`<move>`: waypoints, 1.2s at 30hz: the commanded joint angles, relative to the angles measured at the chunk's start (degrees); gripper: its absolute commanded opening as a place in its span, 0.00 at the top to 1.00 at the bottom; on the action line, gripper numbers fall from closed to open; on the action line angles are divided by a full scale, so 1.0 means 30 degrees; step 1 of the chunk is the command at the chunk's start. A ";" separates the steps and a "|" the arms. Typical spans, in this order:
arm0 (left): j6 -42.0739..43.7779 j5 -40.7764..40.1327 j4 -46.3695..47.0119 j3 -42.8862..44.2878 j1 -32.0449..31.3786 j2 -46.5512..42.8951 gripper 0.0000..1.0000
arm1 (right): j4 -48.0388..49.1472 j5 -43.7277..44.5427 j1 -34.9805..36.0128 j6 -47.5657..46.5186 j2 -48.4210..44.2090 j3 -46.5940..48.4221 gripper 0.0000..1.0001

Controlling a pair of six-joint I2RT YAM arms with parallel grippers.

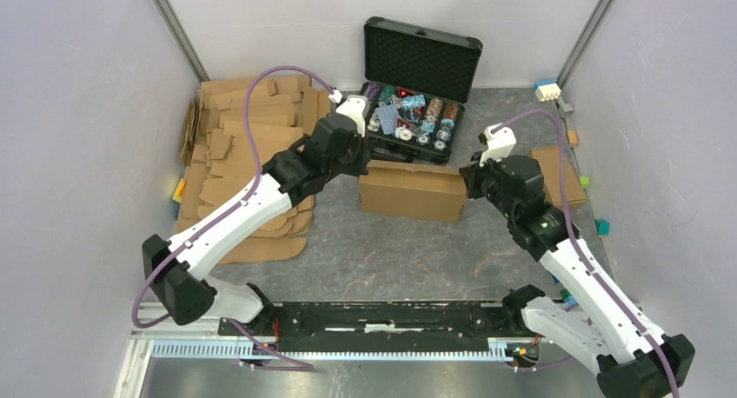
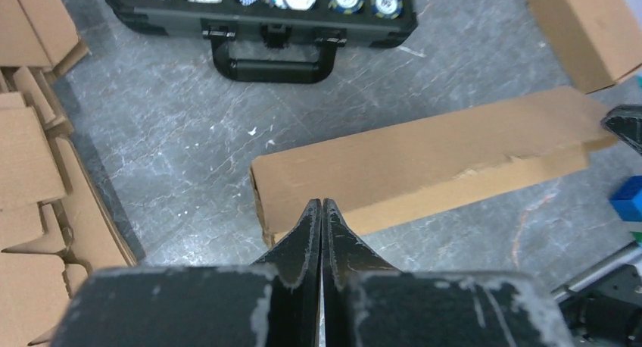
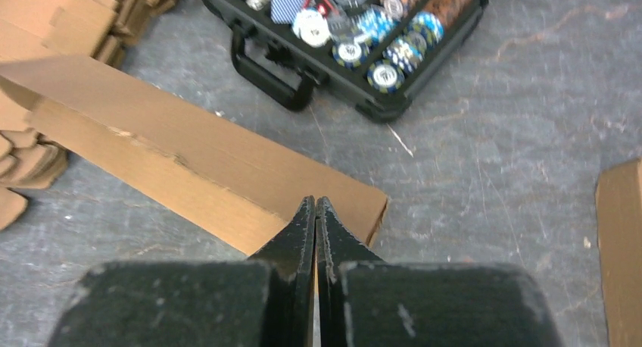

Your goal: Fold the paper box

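The paper box [image 1: 413, 192] is a partly open, long brown cardboard box lying on the grey table just in front of the black case. My left gripper [image 1: 363, 165] is at its left end. In the left wrist view the fingers are pressed together, and the tips [image 2: 322, 203] are over the box's [image 2: 424, 161] near left corner with nothing between them. My right gripper [image 1: 470, 179] is at the right end. It is shut and empty too, its tips [image 3: 314, 199] over the right end of the box [image 3: 189, 157].
An open black case [image 1: 413, 120] of poker chips stands right behind the box, handle [image 2: 272, 67] toward it. A pile of flat cardboard sheets [image 1: 243, 146] fills the left side. A smaller brown box [image 1: 556, 176] lies at the right, with coloured blocks [image 1: 547, 89] along the right wall.
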 commanded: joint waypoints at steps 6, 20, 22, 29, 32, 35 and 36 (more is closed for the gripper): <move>-0.0555 0.0726 0.3279 -0.4684 0.0233 0.0330 0.98 | 0.2873 0.0863 0.0043 0.0960 -0.1313 -0.4904 1.00; 0.0666 -0.0043 0.1359 -0.1331 0.0233 -0.0202 0.98 | 0.2125 0.1555 0.0054 0.0050 -0.0444 -0.0483 1.00; 0.0793 0.0120 0.1453 -0.1176 0.0241 -0.0429 0.98 | 0.1991 0.2142 0.0037 -0.0085 -0.0669 -0.0214 1.00; 0.0278 0.0231 0.2777 -0.3392 0.0434 0.0078 0.98 | 0.2867 0.3495 0.0038 0.0581 -0.1352 -0.3792 1.00; -0.0508 0.0705 0.3535 -0.4842 0.0504 0.0316 0.98 | 0.3150 0.3500 0.0035 0.1243 -0.1237 -0.5616 1.00; -0.0992 0.0963 0.4130 -0.5749 0.0497 0.0437 0.98 | 0.3527 0.3301 0.0039 0.1618 -0.1379 -0.6596 1.00; -0.1024 0.0985 0.4141 -0.5760 0.0500 0.0482 0.98 | 0.3684 0.3274 0.0037 0.1639 -0.1522 -0.6670 1.00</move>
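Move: The box stands crosswise between the hands, its lid still proud along the front edge. Its middle is about 13 cm right of the left hand, 2 ahead and 12 below; from the right hand it is some 13 cm left, 5 ahead and 10 below. The open poker case stands roughly 22 cm ahead and 11 right of the left hand, 14 lower. A small carton stands 25 cm right and 10 ahead of the right hand, 11 lower. The raised lid is pressed down at both ends by the shut fingertips: the left hand sinks about 7 cm onto its left front corner, the right about 4.5 cm at the right end. Both then lift 5–6 cm and come down again, the right shifting 2–3 cm to its right and turning some 10 degrees clockwise, to end against the lid. ##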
